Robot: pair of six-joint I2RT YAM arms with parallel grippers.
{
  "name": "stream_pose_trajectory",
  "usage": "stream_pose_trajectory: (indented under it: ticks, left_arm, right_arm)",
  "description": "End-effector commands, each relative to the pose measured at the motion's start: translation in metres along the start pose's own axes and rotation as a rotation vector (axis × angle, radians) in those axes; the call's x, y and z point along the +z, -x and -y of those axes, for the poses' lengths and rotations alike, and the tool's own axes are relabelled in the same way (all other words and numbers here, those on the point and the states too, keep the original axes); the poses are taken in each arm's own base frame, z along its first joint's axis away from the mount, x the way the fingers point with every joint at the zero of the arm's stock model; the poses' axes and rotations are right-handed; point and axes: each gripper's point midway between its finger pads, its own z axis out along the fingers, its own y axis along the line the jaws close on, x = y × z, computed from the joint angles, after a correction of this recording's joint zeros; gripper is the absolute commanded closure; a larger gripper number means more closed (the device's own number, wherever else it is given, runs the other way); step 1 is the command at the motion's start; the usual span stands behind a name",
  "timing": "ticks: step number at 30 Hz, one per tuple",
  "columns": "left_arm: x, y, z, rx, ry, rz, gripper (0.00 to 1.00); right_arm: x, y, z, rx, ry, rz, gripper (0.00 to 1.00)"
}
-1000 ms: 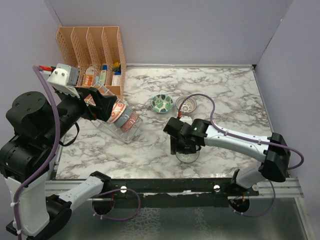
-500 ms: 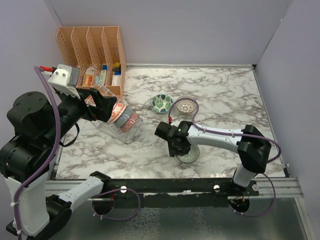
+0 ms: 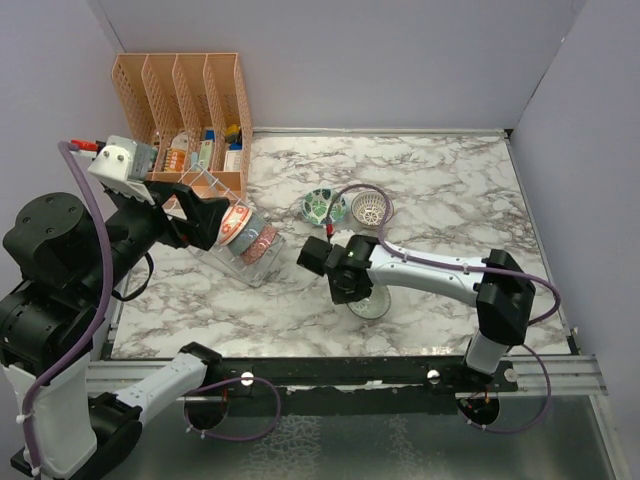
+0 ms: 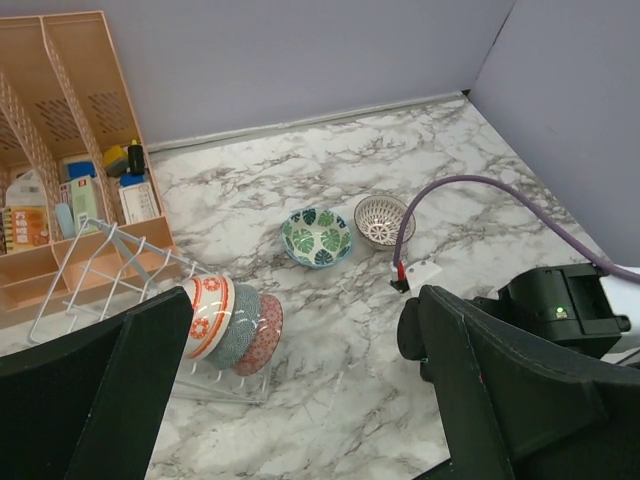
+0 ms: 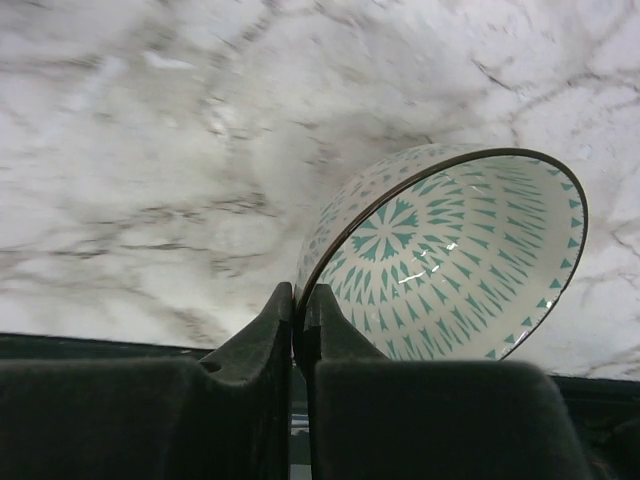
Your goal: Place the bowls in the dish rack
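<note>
My right gripper (image 3: 349,284) (image 5: 298,298) is shut on the rim of the pale green bowl (image 3: 372,304) (image 5: 450,250), which has teal triangles inside and tilts low over the marble near the front edge. The clear dish rack (image 3: 236,264) (image 4: 100,250) holds three bowls on edge: orange-red (image 4: 205,315), grey-blue (image 4: 238,325) and red speckled (image 4: 266,332). The green-white leaf bowl (image 3: 323,206) (image 4: 317,237) and the white lattice bowl (image 3: 371,209) (image 4: 383,220) stand on the table behind. My left gripper (image 3: 200,215) (image 4: 300,400) is open and empty, high beside the rack.
The orange slotted file organizer (image 3: 185,100) (image 4: 60,150) stands at the back left with small items in it, right behind the rack. The right arm's purple cable (image 3: 400,195) loops over the lattice bowl. Grey walls close the back and both sides.
My right gripper has moved left toward the rack with the pale green bowl in it. The left arm has shifted slightly down and left.
</note>
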Motion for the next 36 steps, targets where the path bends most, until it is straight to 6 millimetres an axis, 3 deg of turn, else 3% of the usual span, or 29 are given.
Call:
stream_pose_trajectory:
  ticks: [1,6,9,12,15,18,25,36]
  left_arm:
    - [-0.011,0.013,-0.001,0.032,0.008,0.043,0.01]
    - [-0.016,0.025,0.004,0.04,-0.015,0.066,0.01]
    - [-0.021,0.032,0.008,0.04,-0.033,0.086,0.01]
    - [-0.025,0.038,0.011,0.049,-0.047,0.1,0.01]
    - [-0.027,0.043,0.014,0.057,-0.059,0.111,0.01]
    - [-0.029,0.046,0.016,0.058,-0.072,0.12,0.01]
    - [-0.029,0.044,0.018,0.058,-0.082,0.119,0.01]
    - [-0.031,0.037,0.016,0.058,-0.076,0.105,0.01]
  right_arm:
    - [-0.071,0.064,-0.042,0.091,0.212,0.223,0.99]
    - [-0.18,0.128,-0.099,0.219,0.711,0.491,0.99]
    - [-0.245,0.156,-0.119,0.32,1.027,0.658,0.99]
    - [-0.298,0.179,-0.133,0.367,1.277,0.801,0.99]
    - [-0.328,0.2,-0.149,0.374,1.431,0.878,0.99]
    - [-0.332,0.219,-0.167,0.419,1.567,0.878,0.97]
    - [-0.324,0.251,-0.187,0.596,1.901,0.851,0.94]
    - [-0.257,0.267,-0.225,0.756,1.978,0.706,0.94]
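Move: Held by its rim in the right fingers, the green-patterned bowl sits about 4 cm right of that hand. The rack's free end lies some 32 cm left, 20 cm ahead and about level; the orange bowl stands about 7 cm to the right of that free end and 2 cm nearer, and the leaf bowl 23 cm ahead of the hand and 6 cm left. From the left hand, the free end is about 19 cm ahead, 10 cm left and 41 cm below. Keeping its pinch on the green-patterned bowl's rim, the right hand sweeps fast about 30 cm left towards the rack's free end, rising some 29 cm before sinking back 4 and reaching 15 cm forward, slowing at the end. Its wrist swings about 110 degrees, taking the fingers from pointing down to pointing left. The empty left hand rises about 5 cm and draws back a little. ##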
